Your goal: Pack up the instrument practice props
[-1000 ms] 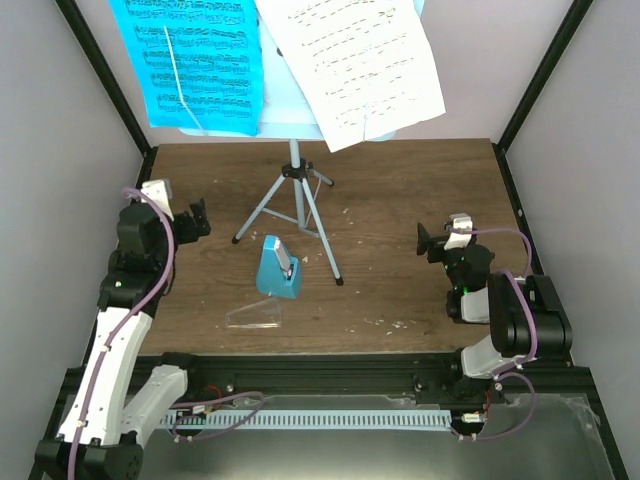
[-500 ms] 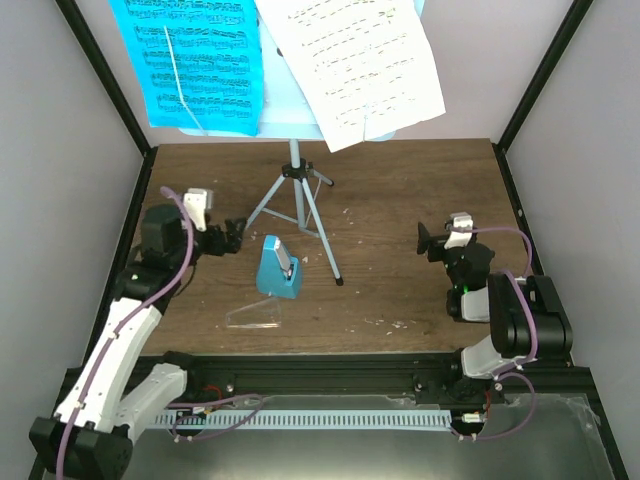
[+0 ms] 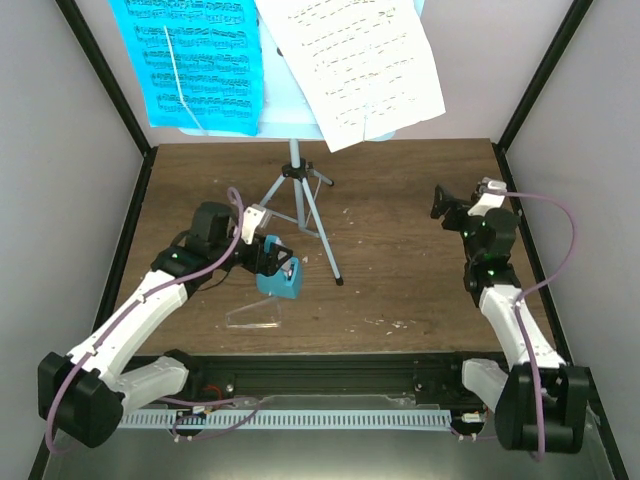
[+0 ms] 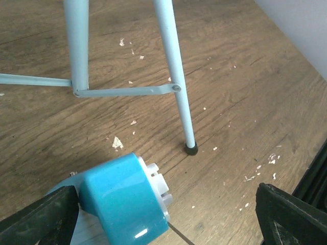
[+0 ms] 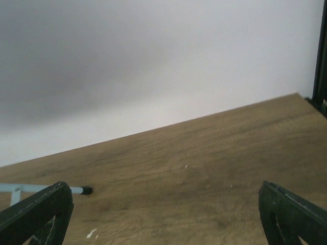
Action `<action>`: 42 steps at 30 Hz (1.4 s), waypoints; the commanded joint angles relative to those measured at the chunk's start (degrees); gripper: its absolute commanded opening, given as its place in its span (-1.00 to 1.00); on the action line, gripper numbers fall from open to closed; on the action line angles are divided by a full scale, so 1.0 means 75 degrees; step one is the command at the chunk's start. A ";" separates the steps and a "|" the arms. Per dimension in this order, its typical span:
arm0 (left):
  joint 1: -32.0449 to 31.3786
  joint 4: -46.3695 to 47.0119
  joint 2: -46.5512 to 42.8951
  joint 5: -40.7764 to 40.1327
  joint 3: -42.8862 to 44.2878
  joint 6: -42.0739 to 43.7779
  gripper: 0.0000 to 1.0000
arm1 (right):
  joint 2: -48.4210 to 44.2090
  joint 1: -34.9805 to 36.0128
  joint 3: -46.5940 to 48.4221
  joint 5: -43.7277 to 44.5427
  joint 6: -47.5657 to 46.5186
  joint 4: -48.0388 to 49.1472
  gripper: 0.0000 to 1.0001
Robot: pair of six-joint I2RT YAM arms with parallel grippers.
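Note:
The pale blue music stand (image 3: 294,190) rests on its tripod at the back centre, carrying a cyan music sheet (image 3: 195,60) and a white one (image 3: 350,65). In front of it is the teal metronome (image 3: 283,282), with its clear cover (image 3: 255,315) lying apart on the table nearer me. My left gripper (image 3: 272,260) is open and straddles the metronome. In the left wrist view the metronome (image 4: 122,199) lies close to the left finger (image 4: 38,219), with a wide gap to the other finger. My right gripper (image 3: 450,200) is open and empty at the right.
A tripod leg (image 4: 176,76) ends in a black foot (image 4: 191,149) just beyond the metronome. In the right wrist view another tripod foot (image 5: 84,190) shows at the far left, before the grey back wall. Black frame posts (image 3: 540,90) and grey walls enclose the wooden table (image 3: 400,270).
My left arm has swung from the table's left edge rightward until its open jaws reach the metronome. My right arm has raised its gripper almost straight up.

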 commanded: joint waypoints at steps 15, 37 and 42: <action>-0.0186 -0.0378 0.0528 -0.0889 0.0499 0.0082 0.46 | -0.2778 -0.0057 -0.0148 -0.1808 0.0397 -0.2056 1.00; -0.1607 -0.0685 0.0683 0.0080 0.0437 0.1378 -0.16 | -0.2177 -0.0033 0.0116 -0.5698 0.0259 -0.1749 0.99; -0.1706 -0.0659 0.0576 0.0127 0.0405 0.1424 -0.09 | -0.2209 0.0029 -0.0019 -0.5820 0.0443 -0.1595 1.00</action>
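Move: The blue metronome's middle lies roughly 3 cm ahead of the left hand, 1 cm to its left and 7 cm lower; its narrow head is just under the open fingers. The music stand's near right foot is on the table about 16 cm right of the metronome and level with it; the clear cover lies some 7 cm left of the metronome and 8 cm nearer. From the right hand the metronome is about 36 cm left, 4 cm back and 12 cm down. Easing down and slightly forward a couple of centimetres, the left hand closes its wide-open fingers to about half, pinching the metronome's head, then drags it right and back some 7 cm while turning clockwise. The right hand, fingers still wide open, draws back 10 cm and left 11 cm towards the metronome, rising a little and turning about 40 degrees counter-clockwise. ##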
